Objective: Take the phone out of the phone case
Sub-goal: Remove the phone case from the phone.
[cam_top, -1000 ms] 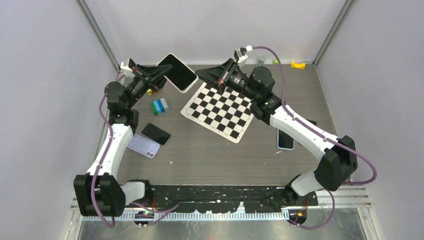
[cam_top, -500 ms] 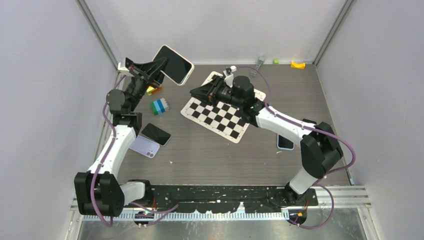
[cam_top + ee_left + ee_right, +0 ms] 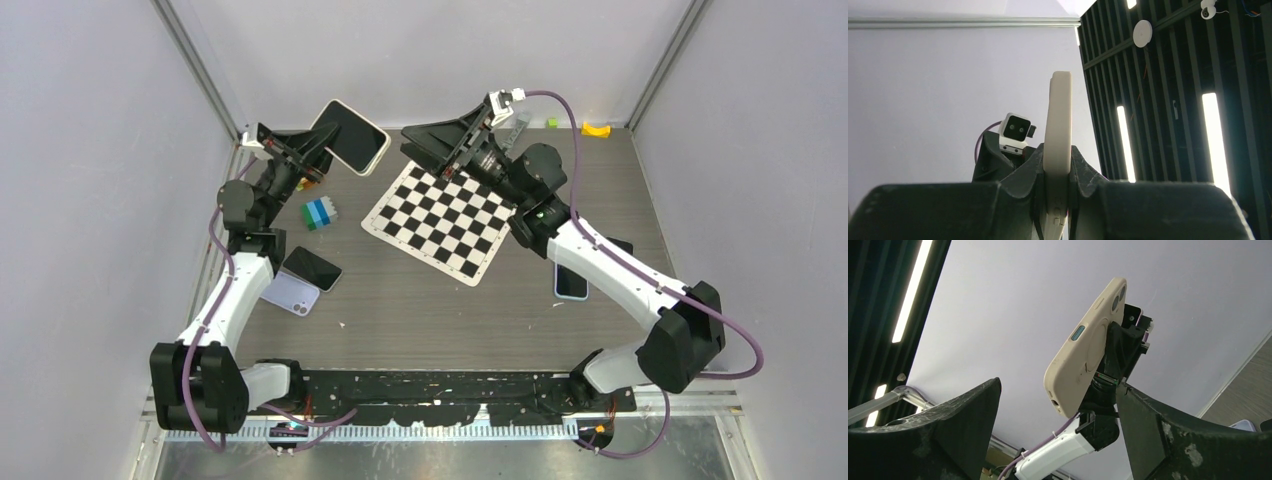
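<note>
A phone (image 3: 350,136) with a dark screen sits in a beige phone case (image 3: 1088,350) and is held up in the air at the back left. My left gripper (image 3: 320,147) is shut on the case's long side. In the left wrist view the case (image 3: 1058,120) stands edge-on between the fingers of that gripper (image 3: 1057,156). My right gripper (image 3: 412,142) is open and raised just right of the phone, apart from it. In the right wrist view the case's back with its camera holes shows beyond the wide-apart fingers of the right gripper (image 3: 1058,386).
A checkered mat (image 3: 440,220) lies in the middle of the table. A blue-green block (image 3: 320,213), a black phone (image 3: 312,268) and a lilac phone (image 3: 288,293) lie at the left. Another phone (image 3: 570,283) lies under the right arm. A yellow piece (image 3: 596,128) sits at the back right.
My right gripper has opened wide and risen a little. The left gripper still holds the cased phone, shifted slightly.
</note>
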`<control>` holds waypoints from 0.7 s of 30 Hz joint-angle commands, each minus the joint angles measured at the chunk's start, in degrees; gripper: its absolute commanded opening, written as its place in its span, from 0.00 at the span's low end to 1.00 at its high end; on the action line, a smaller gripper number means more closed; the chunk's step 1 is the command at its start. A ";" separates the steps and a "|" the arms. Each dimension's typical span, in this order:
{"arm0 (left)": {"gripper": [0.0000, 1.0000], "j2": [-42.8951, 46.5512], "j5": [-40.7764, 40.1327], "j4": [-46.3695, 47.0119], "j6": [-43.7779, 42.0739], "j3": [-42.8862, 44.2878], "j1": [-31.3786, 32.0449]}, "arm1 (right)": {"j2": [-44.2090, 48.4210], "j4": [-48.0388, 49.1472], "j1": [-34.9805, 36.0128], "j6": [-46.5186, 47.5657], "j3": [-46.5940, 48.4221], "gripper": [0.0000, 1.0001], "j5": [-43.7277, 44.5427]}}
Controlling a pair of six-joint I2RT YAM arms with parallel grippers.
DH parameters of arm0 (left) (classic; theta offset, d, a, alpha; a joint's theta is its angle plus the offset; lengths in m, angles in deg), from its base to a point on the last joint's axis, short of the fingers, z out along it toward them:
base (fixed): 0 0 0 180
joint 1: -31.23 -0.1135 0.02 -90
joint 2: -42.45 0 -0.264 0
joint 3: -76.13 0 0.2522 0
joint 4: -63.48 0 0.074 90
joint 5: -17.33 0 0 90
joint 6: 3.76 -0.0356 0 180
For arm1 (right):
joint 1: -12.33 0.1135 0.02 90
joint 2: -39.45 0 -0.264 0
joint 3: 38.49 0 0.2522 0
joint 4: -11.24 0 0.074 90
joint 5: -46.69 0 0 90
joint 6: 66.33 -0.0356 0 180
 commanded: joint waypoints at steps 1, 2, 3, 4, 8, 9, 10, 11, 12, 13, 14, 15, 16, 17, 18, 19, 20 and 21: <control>0.00 1.18 0.21 3.31 1.14 0.88 0.20 | -1.49 2.00 1.62 2.31 3.02 0.89 -2.33; 0.00 1.24 0.22 3.30 1.10 0.86 0.16 | -1.73 1.34 1.96 2.41 3.93 0.88 -2.53; 0.00 1.34 0.22 3.23 1.06 0.86 0.18 | -2.22 -0.01 2.07 2.70 4.33 0.85 -2.61; 0.00 1.49 0.22 3.15 1.06 0.86 0.20 | -2.72 -0.50 2.29 2.78 4.98 0.83 -2.60; 0.00 2.05 0.40 2.95 1.06 0.86 0.14 | -3.98 -1.93 2.49 2.04 6.05 0.70 -2.24; 0.00 2.15 0.40 2.95 1.10 0.79 0.12 | -4.12 -2.83 2.55 1.76 6.29 0.66 -2.07; 0.00 2.30 0.40 2.95 1.14 0.82 0.16 | -4.34 -3.36 2.61 1.65 6.47 0.63 -1.59; 0.00 2.44 0.40 2.95 1.14 0.86 0.19 | -4.43 -4.42 2.62 1.46 6.57 0.60 -1.35; 0.00 2.57 0.40 2.95 1.22 0.93 0.13 | -4.68 -5.03 2.62 1.28 6.62 0.58 -0.79; 0.00 2.69 0.40 2.99 1.43 0.99 0.17 | -4.73 -6.42 2.62 0.77 6.55 0.53 -0.42; 0.00 2.81 0.40 3.02 1.55 1.07 0.19 | -5.10 -6.83 2.62 0.37 6.47 0.51 -0.01; 0.00 2.86 0.40 3.10 1.70 1.24 0.22 | -5.38 -7.11 2.62 -0.64 6.13 0.45 0.06; 0.00 2.96 0.35 3.16 1.87 1.41 0.27 | -5.93 -7.17 2.62 -1.35 5.91 0.42 0.26; 0.00 2.95 0.21 3.56 2.29 1.55 0.37 | -6.28 -6.86 2.58 -3.16 5.24 0.35 0.32; 0.00 2.97 -0.30 4.25 2.69 1.64 0.44 | -7.07 -6.52 2.61 -5.13 4.90 0.32 0.37; 0.00 2.96 -0.81 5.06 3.31 1.72 0.62 | -7.51 -5.52 2.62 -6.32 4.20 0.27 0.29; 0.00 2.86 -1.38 5.95 4.10 1.74 0.81 | -8.54 -4.62 2.62 -8.88 3.76 0.24 -0.01; 0.00 2.88 -2.19 7.00 4.85 1.66 0.96 | -9.04 -2.36 2.62 -10.48 2.49 0.20 0.01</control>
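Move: The cased phone, already held up by the left gripper, has its middle roughly 9 cm to the right hand's left and level with it, its near bottom-end corner only some 3 cm off the open fingertips. The left fingers stand about 12 cm left of the right hand and 1 cm ahead; the chessboard lies about 12 cm ahead, 8 cm right and 45 cm below. From the left hand, the phone's middle is about 3 cm right and 1 cm back. The right hand reaches about 3 cm to its left at the cased phone's bottom-end corner, sinking a couple of centimetres and rising a little again, while its wide-open fingers close most of the way around the corner and its wrist turns only 5–10 degrees. The left hand keeps its pinch on the phone's other end as a counter-hold, giving about 1 cm down and slightly forward, and the right fingertips come onto the case corner by the end. ##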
